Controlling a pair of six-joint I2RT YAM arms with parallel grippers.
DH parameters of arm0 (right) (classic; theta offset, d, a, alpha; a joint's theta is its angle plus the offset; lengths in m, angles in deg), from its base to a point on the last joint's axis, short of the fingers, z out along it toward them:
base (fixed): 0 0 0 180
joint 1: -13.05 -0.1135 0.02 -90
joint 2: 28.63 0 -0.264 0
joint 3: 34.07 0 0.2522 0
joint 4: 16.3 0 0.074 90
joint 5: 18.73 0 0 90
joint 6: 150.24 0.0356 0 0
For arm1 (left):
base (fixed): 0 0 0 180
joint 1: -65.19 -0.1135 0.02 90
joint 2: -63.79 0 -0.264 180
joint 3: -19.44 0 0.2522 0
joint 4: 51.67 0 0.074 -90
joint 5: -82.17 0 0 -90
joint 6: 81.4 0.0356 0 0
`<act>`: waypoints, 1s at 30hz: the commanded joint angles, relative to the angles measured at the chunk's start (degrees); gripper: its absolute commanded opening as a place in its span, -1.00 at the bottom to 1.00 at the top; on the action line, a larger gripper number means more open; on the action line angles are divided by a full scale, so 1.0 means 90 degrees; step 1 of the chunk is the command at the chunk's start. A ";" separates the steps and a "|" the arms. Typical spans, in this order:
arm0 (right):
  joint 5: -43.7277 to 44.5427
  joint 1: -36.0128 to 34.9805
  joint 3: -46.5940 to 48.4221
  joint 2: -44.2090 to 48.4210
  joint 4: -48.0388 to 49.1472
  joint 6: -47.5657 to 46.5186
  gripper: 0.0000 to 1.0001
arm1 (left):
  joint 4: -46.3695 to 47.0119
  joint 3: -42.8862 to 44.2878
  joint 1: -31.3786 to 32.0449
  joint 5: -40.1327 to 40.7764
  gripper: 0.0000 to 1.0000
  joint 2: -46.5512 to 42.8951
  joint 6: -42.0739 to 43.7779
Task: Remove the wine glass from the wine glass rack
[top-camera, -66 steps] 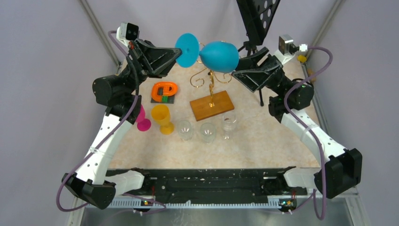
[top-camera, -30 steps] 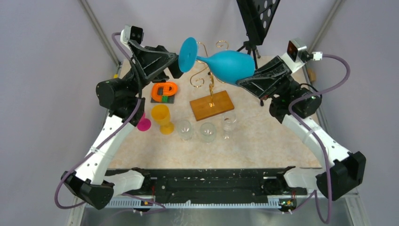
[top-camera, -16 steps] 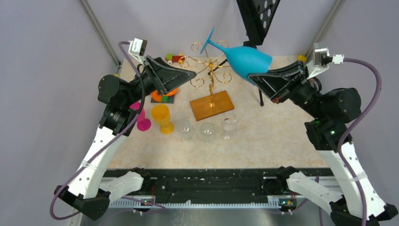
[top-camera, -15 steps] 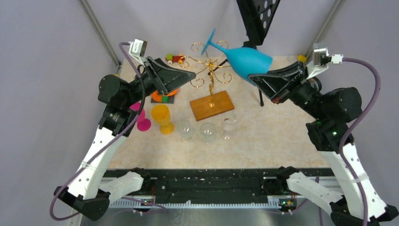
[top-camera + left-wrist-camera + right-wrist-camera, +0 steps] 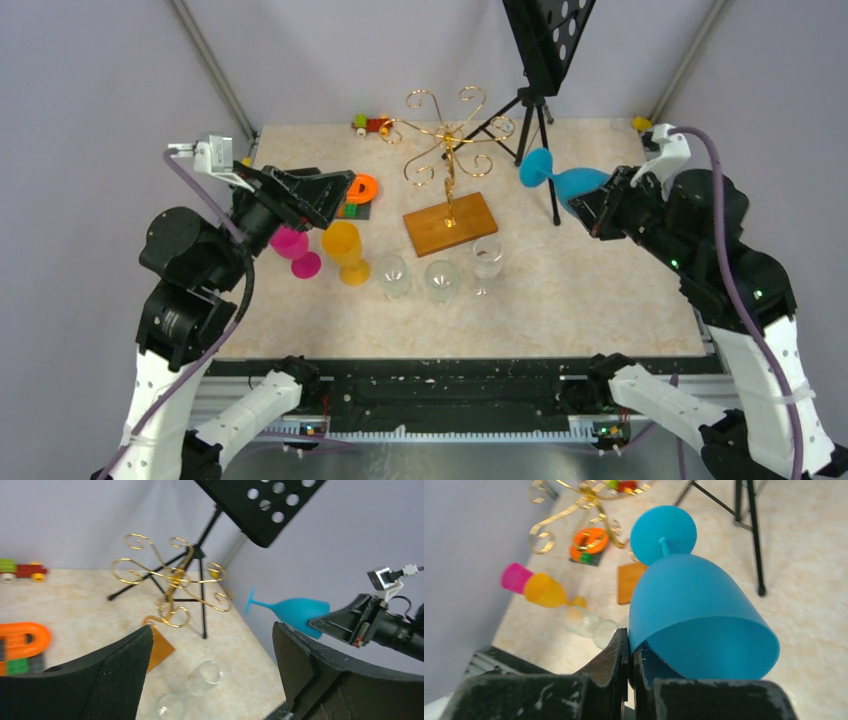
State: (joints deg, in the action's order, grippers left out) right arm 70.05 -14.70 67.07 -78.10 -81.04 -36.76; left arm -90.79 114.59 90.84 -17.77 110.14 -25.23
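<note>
The blue wine glass (image 5: 562, 181) hangs tilted in the air right of the rack, foot (image 5: 536, 167) pointing left toward it. My right gripper (image 5: 600, 207) is shut on the glass's rim; the right wrist view shows the wall of the bowl (image 5: 694, 605) pinched between the fingers of that gripper (image 5: 630, 645). The wine glass rack (image 5: 447, 140), gold curled arms over a wooden base (image 5: 450, 222), stands bare at the back centre. My left gripper (image 5: 335, 192) is open and holds nothing, left of the rack. Its wrist view shows the rack (image 5: 170, 575) and the glass (image 5: 295, 615) beyond that gripper (image 5: 212, 632).
A black tripod stand (image 5: 538, 95) rises just behind and left of the held glass. Three clear glasses (image 5: 440, 277) stand in front of the base, with a yellow cup (image 5: 342, 248) and a pink glass (image 5: 292, 245) to their left. An orange toy (image 5: 357, 190) and a toy train (image 5: 372, 124) lie farther back.
The right arm carried the blue glass from above the rack to the right and lower. The left gripper let go of the foot, opened and drew back to the left.
</note>
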 commanded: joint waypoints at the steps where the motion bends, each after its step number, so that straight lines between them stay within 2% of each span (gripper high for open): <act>1: 0.1272 -0.0052 0.0154 -0.0717 -0.1338 -0.0299 -1.00 | -0.0707 0.0059 0.0010 0.1492 0.84 -0.0118 0.0863; 13: 0.0395 -0.0052 -0.1676 -0.1608 -0.0692 -0.0643 -1.00 | -0.0813 -0.0352 0.0011 0.2158 0.84 -0.0322 0.1452; 30: 0.0173 -0.0062 -0.2339 -0.2427 -0.0287 -0.0909 -1.00 | -0.0844 -0.0498 0.0001 0.2144 0.87 -0.0229 0.1658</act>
State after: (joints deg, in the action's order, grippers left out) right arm 72.13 -14.70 46.26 -99.00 -86.90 -43.80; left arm -99.36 110.32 90.84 0.86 107.82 -11.37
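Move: I already hold the blue wine glass by its rim in my right hand; its bare spot on the table lies about 40 cm below, some 4 cm ahead and 1 cm to the left. The nearest clear glass stands about 10 cm left of that hand and 3 ahead, the middle clear one 19 left and 2 ahead, and the rack's wooden base 17 left and 21 ahead. From my empty left hand, that spot is some 33 cm right, 5 ahead and 49 below. My right hand sinks about 25 cm, fast at first and then easing, drifting some 3 cm forward early on, taking the blue glass down towards the table beside the nearest clear glass. It keeps its pinch on the rim while the wrist tips the fingers down by about 40 degrees and rolls. My open left hand swings left and down, a little forward, turning counter-clockwise, away from the rack. ##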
